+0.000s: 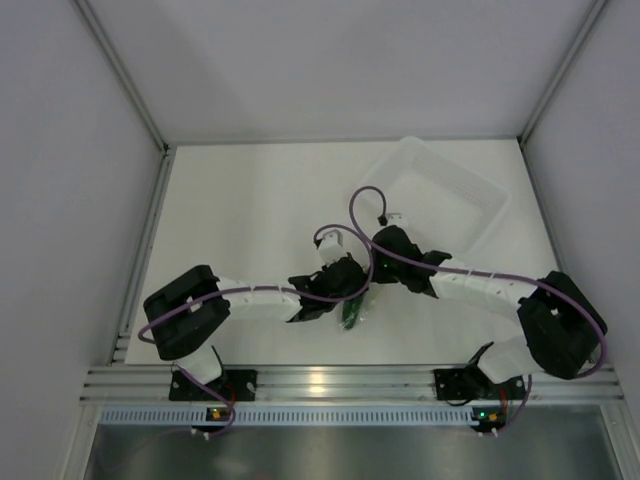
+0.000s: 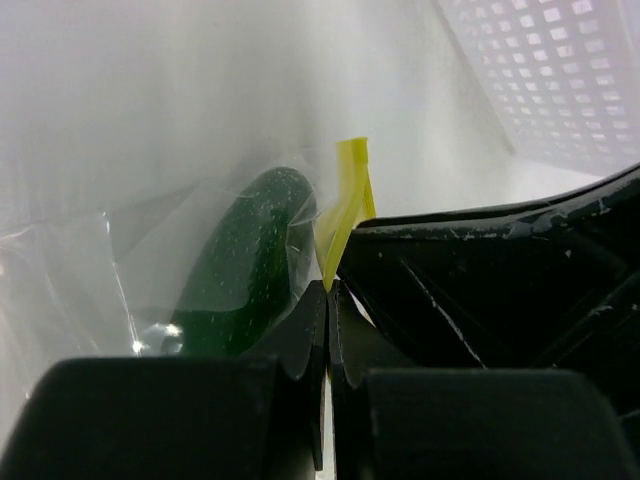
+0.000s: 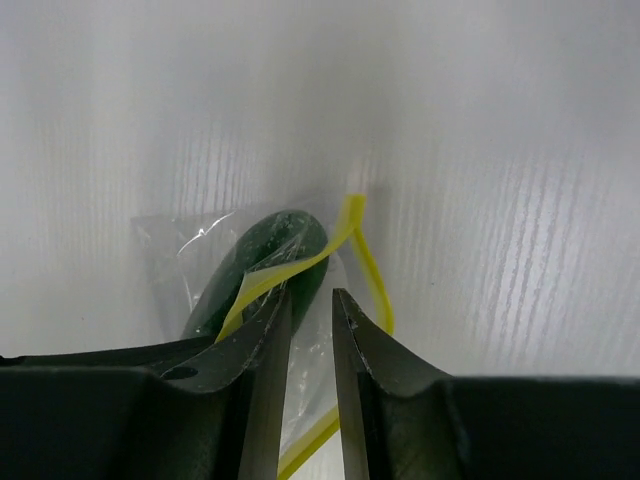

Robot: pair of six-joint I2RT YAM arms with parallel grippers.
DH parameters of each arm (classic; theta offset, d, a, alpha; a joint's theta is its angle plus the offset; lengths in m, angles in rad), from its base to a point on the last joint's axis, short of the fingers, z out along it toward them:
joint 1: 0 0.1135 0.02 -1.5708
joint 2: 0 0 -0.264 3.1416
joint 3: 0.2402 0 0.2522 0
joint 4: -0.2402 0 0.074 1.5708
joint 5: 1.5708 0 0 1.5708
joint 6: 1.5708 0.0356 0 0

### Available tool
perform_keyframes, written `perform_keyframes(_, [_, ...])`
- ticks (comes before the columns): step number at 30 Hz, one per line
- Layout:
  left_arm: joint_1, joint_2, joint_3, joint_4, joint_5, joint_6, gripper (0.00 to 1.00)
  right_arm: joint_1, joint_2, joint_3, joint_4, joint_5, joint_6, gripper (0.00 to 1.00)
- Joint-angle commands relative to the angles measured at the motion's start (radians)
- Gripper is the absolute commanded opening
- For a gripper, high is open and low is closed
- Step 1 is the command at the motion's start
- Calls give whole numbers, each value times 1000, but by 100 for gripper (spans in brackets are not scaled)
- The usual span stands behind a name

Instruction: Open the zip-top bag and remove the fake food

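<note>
The zip-top bag (image 1: pixel 353 312) lies on the white table between the two arms, its clear film (image 3: pixel 165 245) crinkled around the fake food (image 3: pixel 265 255), a dark green cucumber-like piece. The yellow-green zip strip (image 3: pixel 350 215) is parted into two lips. My left gripper (image 2: pixel 328 285) is shut on one lip of the strip (image 2: pixel 350 190), with the fake food (image 2: pixel 250 270) just left of it. My right gripper (image 3: pixel 312 295) stands open by a narrow gap over the bag's mouth. One lip lies against its left finger (image 3: pixel 270 330), and clear film shows in the gap.
A rigid white bin (image 1: pixel 495 200) stands at the back right, its perforated wall (image 2: pixel 560 70) close behind the grippers. Purple cables loop over both wrists. Grey walls enclose the table on three sides, and an aluminium rail runs along the near edge.
</note>
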Motion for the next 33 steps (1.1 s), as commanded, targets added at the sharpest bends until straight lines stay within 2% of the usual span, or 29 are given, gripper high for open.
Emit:
perform_keyframes(1, [-4, -62, 77, 46, 88, 40, 0, -11, -55, -27, 60, -5, -11, 25])
perform_keyframes(6, [-12, -75, 157, 69, 186, 47, 0, -74, -150, -124, 124, -117, -17, 24])
perform_keyframes(9, [-13, -89, 162, 133, 220, 29, 0, -96, -197, -118, 46, -109, -64, 22])
perform_keyframes(13, [-15, -153, 133, 159, 186, -14, 0, -140, -257, -78, -148, 28, -150, 22])
perform_keyframes(15, [-16, -187, 105, 158, 148, -20, 0, -166, -277, -28, -278, 157, -182, 23])
perform_keyframes(19, [-16, -284, -28, 156, -13, -43, 0, -194, -265, 61, -435, 329, -244, 23])
perform_keyframes(26, [-12, -258, -120, 158, -36, -72, 0, -165, -179, 175, -520, 401, -261, 21])
perform_keyframes(28, [-12, -226, -133, 158, -32, -97, 0, -117, -155, 187, -523, 411, -256, 21])
perform_keyframes(33, [-13, -184, -185, 159, -42, -138, 0, -18, -121, 189, -456, 325, -245, 20])
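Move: The left fingers already pinch the bag's yellow zip; the fake food, a green cucumber inside the bag, lies about 3 cm back, 2 cm left and 5 cm below them. From the partly open right fingers at the bag's mouth, the food is some 3 cm back, 3 cm left and 4 cm below, and the white basket about 21 cm ahead, 15 cm right and 4 cm below. Left keeps pinching the zip, rises 10 cm, sinks half; right retreats 10 cm right and up from the bag. ##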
